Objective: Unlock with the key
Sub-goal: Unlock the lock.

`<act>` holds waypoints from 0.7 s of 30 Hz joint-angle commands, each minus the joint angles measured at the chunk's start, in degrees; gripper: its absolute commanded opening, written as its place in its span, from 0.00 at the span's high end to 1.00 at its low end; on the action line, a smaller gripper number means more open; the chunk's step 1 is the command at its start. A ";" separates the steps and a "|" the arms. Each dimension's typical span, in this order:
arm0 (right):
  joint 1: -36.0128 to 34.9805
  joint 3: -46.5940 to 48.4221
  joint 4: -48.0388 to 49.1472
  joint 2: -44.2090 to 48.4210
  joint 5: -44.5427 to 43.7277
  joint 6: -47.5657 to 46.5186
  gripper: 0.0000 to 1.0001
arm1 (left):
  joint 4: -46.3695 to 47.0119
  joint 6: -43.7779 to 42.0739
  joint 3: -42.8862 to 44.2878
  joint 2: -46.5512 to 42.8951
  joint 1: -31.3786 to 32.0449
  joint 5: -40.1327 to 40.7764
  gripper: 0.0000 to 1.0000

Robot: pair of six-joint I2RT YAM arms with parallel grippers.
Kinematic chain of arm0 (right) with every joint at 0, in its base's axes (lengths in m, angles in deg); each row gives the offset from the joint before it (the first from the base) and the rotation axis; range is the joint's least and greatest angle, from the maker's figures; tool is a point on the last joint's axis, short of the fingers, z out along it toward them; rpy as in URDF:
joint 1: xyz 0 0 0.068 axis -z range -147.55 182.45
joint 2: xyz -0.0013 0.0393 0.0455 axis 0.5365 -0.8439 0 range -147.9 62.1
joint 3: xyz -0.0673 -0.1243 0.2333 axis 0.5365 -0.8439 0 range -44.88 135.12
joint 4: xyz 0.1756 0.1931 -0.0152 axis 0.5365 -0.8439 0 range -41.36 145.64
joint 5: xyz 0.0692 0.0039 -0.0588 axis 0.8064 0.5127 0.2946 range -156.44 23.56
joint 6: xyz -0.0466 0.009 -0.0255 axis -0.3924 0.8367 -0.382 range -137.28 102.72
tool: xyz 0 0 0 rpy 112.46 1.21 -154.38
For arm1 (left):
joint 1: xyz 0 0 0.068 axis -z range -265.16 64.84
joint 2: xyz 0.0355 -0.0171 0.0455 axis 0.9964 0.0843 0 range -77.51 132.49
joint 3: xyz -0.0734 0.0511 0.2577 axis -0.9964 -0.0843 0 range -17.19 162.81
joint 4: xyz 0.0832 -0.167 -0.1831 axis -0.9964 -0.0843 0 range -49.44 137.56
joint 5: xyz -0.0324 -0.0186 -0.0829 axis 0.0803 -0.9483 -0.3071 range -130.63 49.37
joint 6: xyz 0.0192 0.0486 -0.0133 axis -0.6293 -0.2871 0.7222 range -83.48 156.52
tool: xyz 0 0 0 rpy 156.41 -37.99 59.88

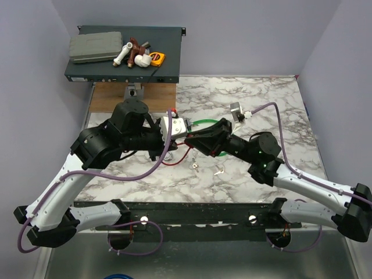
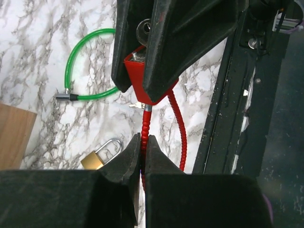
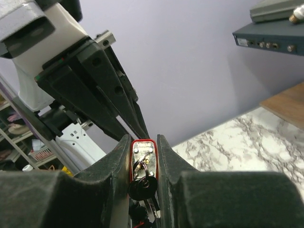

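Observation:
My right gripper (image 3: 143, 142) is opening around a red lock body (image 3: 143, 152), held up off the marble table. A small silvery key (image 2: 142, 29) sticks out of that body's end between the right fingers (image 2: 185, 38). A black-headed key (image 3: 142, 187) hangs on a ring at the lock's metal face. My left gripper (image 2: 143, 142) is shut on the lock's red cable (image 2: 178, 128), just below the red lock body (image 2: 135, 71). In the top view both grippers meet at mid-table, left gripper (image 1: 187, 135) against right gripper (image 1: 192, 138).
A brass padlock (image 2: 95, 159) and a green cable lock (image 2: 78, 61) lie on the table (image 1: 261, 93) under the grippers. Two loose keys (image 1: 196, 165) (image 1: 219, 170) lie nearer the front. A wooden block (image 1: 133, 96) and a dark box with tools (image 1: 125, 52) stand at the back left.

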 commanded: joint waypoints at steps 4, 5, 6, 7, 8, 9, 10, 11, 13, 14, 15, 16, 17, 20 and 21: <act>-0.12 10.93 -23.22 5.40 -1.32 -8.83 0.45 | 0.26 -9.73 3.77 -0.55 -2.53 9.61 1.00; -0.16 12.71 -27.21 5.51 -1.97 -10.93 0.36 | -1.06 -11.81 4.23 -0.47 -2.54 10.15 1.00; -0.15 14.96 -30.94 5.45 -2.32 -13.08 0.30 | -2.68 -13.67 4.80 -0.39 -2.54 10.29 1.00; -0.08 17.12 -34.00 5.03 -2.49 -14.52 0.24 | -4.07 -15.18 5.30 -0.30 -2.54 10.10 1.00; -0.10 19.65 -37.78 4.46 -2.03 -16.49 0.21 | -5.32 -16.57 5.44 -0.45 -2.46 9.63 1.00; -0.08 21.92 -40.47 3.50 -1.05 -18.35 0.19 | -6.77 -17.91 5.51 -0.48 -2.37 8.89 1.00; -0.10 24.91 -44.64 2.41 0.11 -20.61 0.18 | -8.12 -19.10 5.41 -0.43 -2.15 8.37 1.00; -0.12 28.97 -49.27 0.47 2.19 -23.05 0.17 | -9.67 -20.60 5.25 -0.33 -1.60 8.74 1.00; -0.07 38.20 -61.95 -5.00 5.32 -28.97 0.16 | -11.48 -22.85 4.31 -0.03 0.76 11.16 1.00; -0.12 42.49 -67.46 -8.30 6.01 -31.52 0.16 | -11.82 -23.83 3.56 -0.12 1.56 12.09 1.00; -0.07 47.19 -73.60 -11.20 6.21 -33.37 0.16 | -11.58 -24.59 2.88 -0.74 2.72 12.67 1.00; -0.09 50.85 -78.04 -14.55 6.58 -35.68 0.16 | -10.78 -25.42 1.65 -1.26 3.89 13.90 1.00; -0.08 54.42 -82.14 -16.93 6.89 -37.04 0.16 | -10.15 -26.18 0.56 -2.13 5.48 15.35 1.00; -0.11 59.71 -87.95 -21.20 8.58 -38.75 0.16 | -9.69 -28.03 -0.99 -3.18 7.98 17.87 1.00; -0.11 60.30 -89.03 -21.66 9.15 -39.03 0.16 | -10.19 -28.46 -0.92 -3.20 8.43 18.27 1.00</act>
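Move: At the right hand's fingertips is the red lock body, still gripped, with its key in. From the left hand, which keeps its cable pinched, the body lies about 5 cm right, 1 cm ahead and 2 cm up. On the table some 35 cm below the right hand, two loose keys lie roughly 4 cm ahead and 2 cm right, and the brass padlock about 10 cm ahead and 13 cm left. Opening wide, the right fingers let go of the red lock body and the hand climbs away some 9 cm, then dips about 3 cm while edging forward and left, its left-pointing fingers tipping down some 30 degrees. The left hand keeps the cable pinched, swings about 3 cm forward and slightly up, then comes back, ending roughly 4 cm left and 2 cm lower, fingers tilting farther down. ##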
